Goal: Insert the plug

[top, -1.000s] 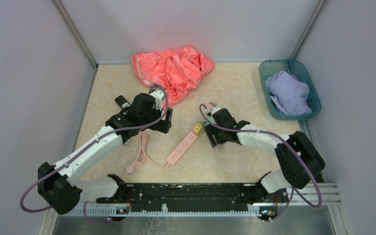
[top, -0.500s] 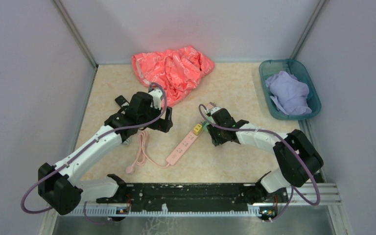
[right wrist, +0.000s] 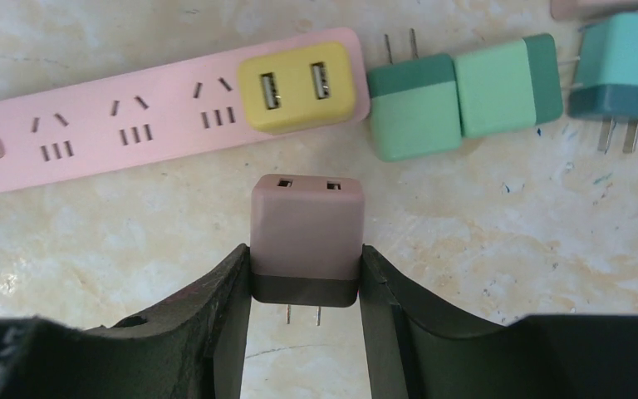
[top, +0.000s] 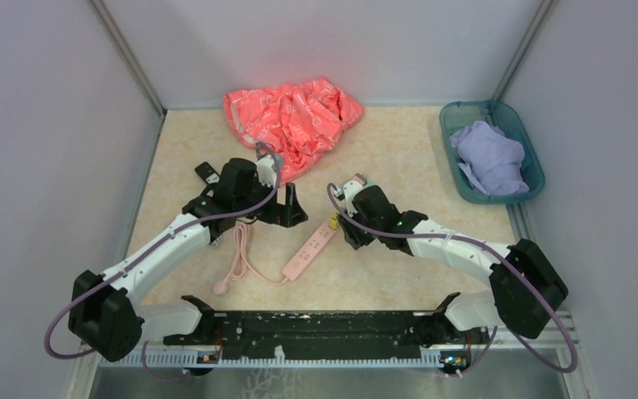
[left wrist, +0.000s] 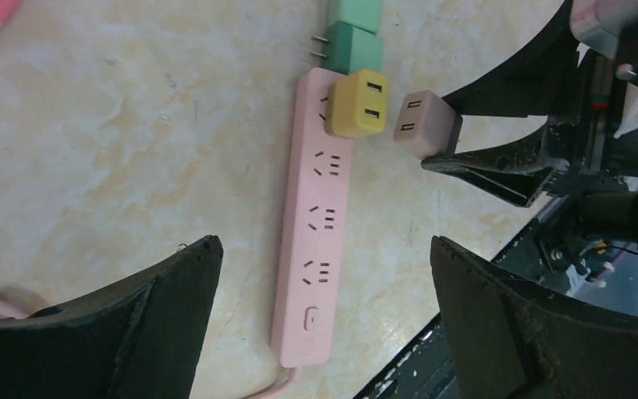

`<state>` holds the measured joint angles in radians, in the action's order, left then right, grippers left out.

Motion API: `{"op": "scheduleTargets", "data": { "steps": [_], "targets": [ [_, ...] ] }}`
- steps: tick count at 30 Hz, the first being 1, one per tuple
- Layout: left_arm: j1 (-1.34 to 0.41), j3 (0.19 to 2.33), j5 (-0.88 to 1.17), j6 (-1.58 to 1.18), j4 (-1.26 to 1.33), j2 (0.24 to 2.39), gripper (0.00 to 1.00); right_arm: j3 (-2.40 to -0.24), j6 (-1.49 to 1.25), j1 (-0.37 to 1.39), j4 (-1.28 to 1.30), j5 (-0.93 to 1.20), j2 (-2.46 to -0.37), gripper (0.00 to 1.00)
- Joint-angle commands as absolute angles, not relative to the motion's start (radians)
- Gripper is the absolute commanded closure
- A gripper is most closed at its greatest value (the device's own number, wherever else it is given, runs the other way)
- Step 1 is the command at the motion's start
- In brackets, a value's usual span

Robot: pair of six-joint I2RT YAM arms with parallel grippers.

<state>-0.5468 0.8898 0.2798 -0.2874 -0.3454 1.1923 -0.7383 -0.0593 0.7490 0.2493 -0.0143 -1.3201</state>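
A pink power strip [top: 310,248] lies on the table, with a yellow plug [right wrist: 297,86] seated in its end socket. My right gripper [right wrist: 306,270] is shut on a mauve two-pin plug [right wrist: 306,223] and holds it just above the table beside the strip, pins pointing back toward the wrist. The mauve plug also shows in the left wrist view [left wrist: 421,124], next to the yellow one [left wrist: 357,103]. My left gripper [left wrist: 324,246] is open and empty, hovering over the strip [left wrist: 316,224], one finger on each side. In the top view it [top: 289,208] sits left of the strip.
Two green plugs [right wrist: 415,105] [right wrist: 507,81] and a teal plug [right wrist: 623,71] lie loose past the strip's end. The strip's pink cord [top: 239,256] loops to the left. A red-pink bag [top: 295,120] lies at the back. A teal basket [top: 453,114] with lavender cloth stands back right.
My right gripper has moved left toward the strip's far end with the mauve plug in it. My left gripper has shifted a little right, toward the strip.
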Motion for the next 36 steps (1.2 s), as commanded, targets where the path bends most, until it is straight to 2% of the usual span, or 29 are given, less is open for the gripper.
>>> {"op": "scheduleTargets", "data": {
  "steps": [1,15,24,31,36],
  "targets": [
    [-0.539,0.859,0.422,-0.359,-0.243,1.218,0.00,-0.760,0.021,0.806,0.160,-0.003,-1.237,0.74],
    [-0.525,0.810,0.611,-0.482,-0.124,1.270,0.02,-0.651,0.186,0.902,-0.074,0.094,-1.101,0.75],
    [-0.526,0.787,0.735,-0.558,-0.024,1.312,0.17,-0.634,0.224,0.939,-0.150,0.101,-1.105,0.77],
    [-0.539,0.778,0.766,-0.581,0.015,1.340,0.32,-0.637,0.235,0.954,-0.167,0.101,-1.117,0.77],
    [-0.554,0.779,0.781,-0.593,0.044,1.364,0.38,-0.638,0.243,0.963,-0.173,0.102,-1.124,0.77]
  ]
}}
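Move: The right hand already holds the pink plug and takes it to the left gripper's open fingers, about 16 cm to its left, 2 cm ahead and 9 cm higher. From the left hand, the pink plug lies about 16 cm to the right, 2 cm back and 9 cm below. From the right hand, the yellow plug seated in the power strip is some 5 cm ahead, 4 cm left and 3 cm below. The nearer green plug is 6 cm ahead, 1 cm left and 5 cm down. Upwards and to the left, nearly 8 cm and 7 cm, then easing back a little, the right hand carries the gripped pink plug to the left gripper, swinging some 35 degrees counter-clockwise with its tips rising. The left hand comes to meet it, about 6 cm right and 4 cm back, tilting down and rolling, its wide-open fingers closing partway at either side of the plug. ##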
